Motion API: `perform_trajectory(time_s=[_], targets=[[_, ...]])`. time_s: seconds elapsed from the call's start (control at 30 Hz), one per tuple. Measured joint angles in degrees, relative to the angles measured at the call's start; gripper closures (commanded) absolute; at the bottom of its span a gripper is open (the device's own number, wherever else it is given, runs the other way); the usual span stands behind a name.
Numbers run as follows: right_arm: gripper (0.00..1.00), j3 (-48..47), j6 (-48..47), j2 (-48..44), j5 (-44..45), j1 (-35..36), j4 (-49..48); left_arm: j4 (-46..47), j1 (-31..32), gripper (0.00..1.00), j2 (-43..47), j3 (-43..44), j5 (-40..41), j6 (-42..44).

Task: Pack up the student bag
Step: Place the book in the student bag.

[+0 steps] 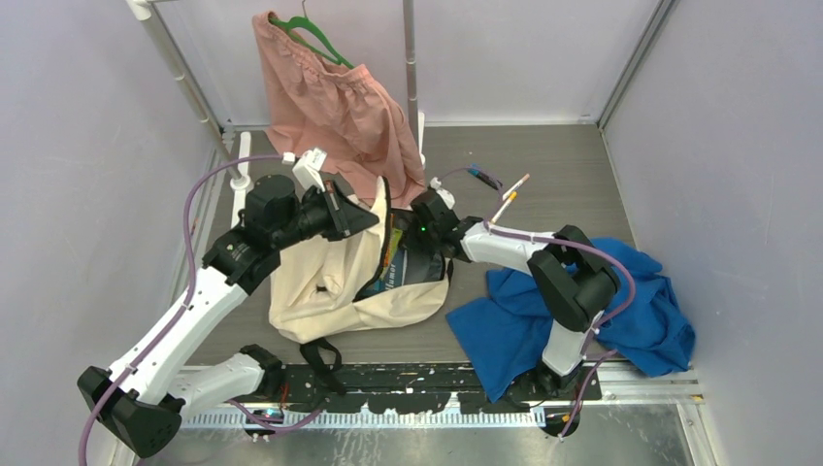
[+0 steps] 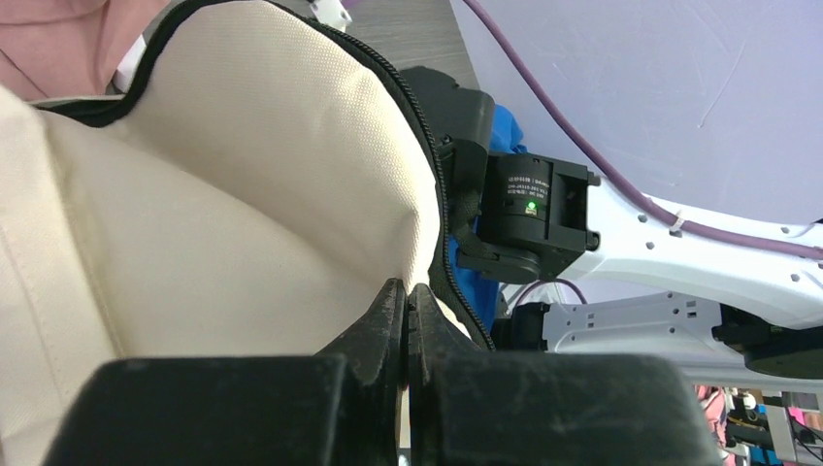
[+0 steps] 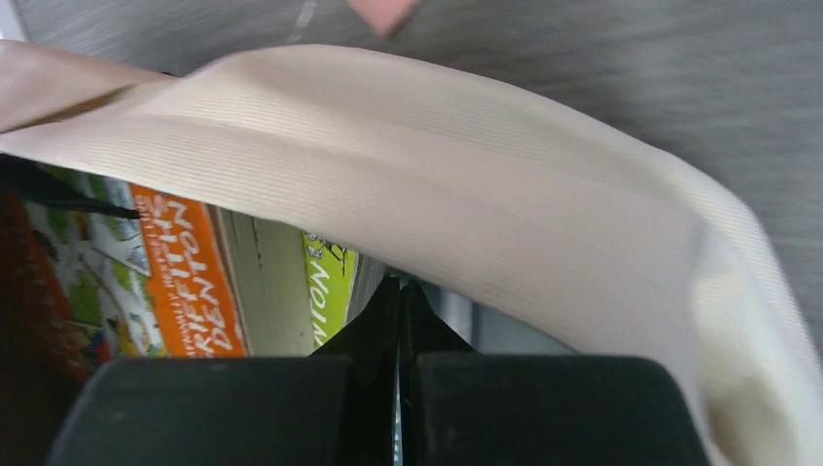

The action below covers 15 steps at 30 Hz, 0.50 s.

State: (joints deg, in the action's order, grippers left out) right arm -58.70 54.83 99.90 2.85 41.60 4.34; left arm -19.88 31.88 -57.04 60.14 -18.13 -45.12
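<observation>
The cream student bag (image 1: pixel 320 291) lies in the middle of the table with its mouth held open toward the right. My left gripper (image 1: pixel 364 218) is shut on the bag's upper rim; in the left wrist view the cream fabric (image 2: pixel 243 194) runs into the closed gripper tips (image 2: pixel 406 291). My right gripper (image 1: pixel 417 228) is at the bag's mouth, shut, with nothing visible between its jaws. In the right wrist view its tips (image 3: pixel 400 286) sit under the cream flap (image 3: pixel 485 175), beside an orange book (image 3: pixel 184 272) and a green book (image 3: pixel 325 291) inside. Books (image 1: pixel 393 267) show in the opening.
A pink garment (image 1: pixel 335 107) on a green hanger hangs just behind the bag, beside a metal pole (image 1: pixel 411 58). A blue cloth (image 1: pixel 582 311) lies bunched at the right under the right arm. Pens (image 1: pixel 510 199) lie behind the right wrist. Grey walls close in on both sides.
</observation>
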Motion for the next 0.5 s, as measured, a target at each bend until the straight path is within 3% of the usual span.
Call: perform_trajectory(time_s=[0.1,0.3,0.33,0.5], targets=[[0.98,-4.6,-1.0,2.7,-1.4,1.0,-0.2,0.5,0.0,1.0,-0.1,-0.6,-0.7,-0.6],[0.75,-6.7,-2.6,2.8,-3.1,1.7,-0.6,1.9,-0.1,1.0,-1.0,-1.9,-2.2,-1.5],[0.73,-6.2,-2.9,2.2,-3.1,1.6,-0.4,2.2,-0.1,0.95,-1.0,-2.2,-2.5,-1.5],[0.66,0.1,-5.8,-8.6,0.1,0.2,4.2,3.2,-0.1,0.43,-2.3,-2.3,-4.6,-1.0]])
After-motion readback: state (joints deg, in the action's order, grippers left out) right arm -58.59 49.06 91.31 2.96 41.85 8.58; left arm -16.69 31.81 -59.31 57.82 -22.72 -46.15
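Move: Just to the left of the right fingertips, inside the bag's mouth, is the orange book, its middle about 6 cm left and 2 cm back at nearly the same height. The green book lies under it, some 4 cm left, 2 cm back and 2 cm lower; the teal book is lowest, about 5 cm left, 6 cm back and 4 cm down. The left fingers hold the bag flap's edge, the orange book roughly 4 cm ahead, 1 cm right and 24 cm below. Driving left by about 4 cm with shut fingers, the right hand carries on its push at the books' edges while rising slightly, then turns back right past its starting place and lifts clear, about 5 cm higher in all, opening a third. The left hand eases down and right a couple of centimetres with the flap, then opens a third and lets go of it. ##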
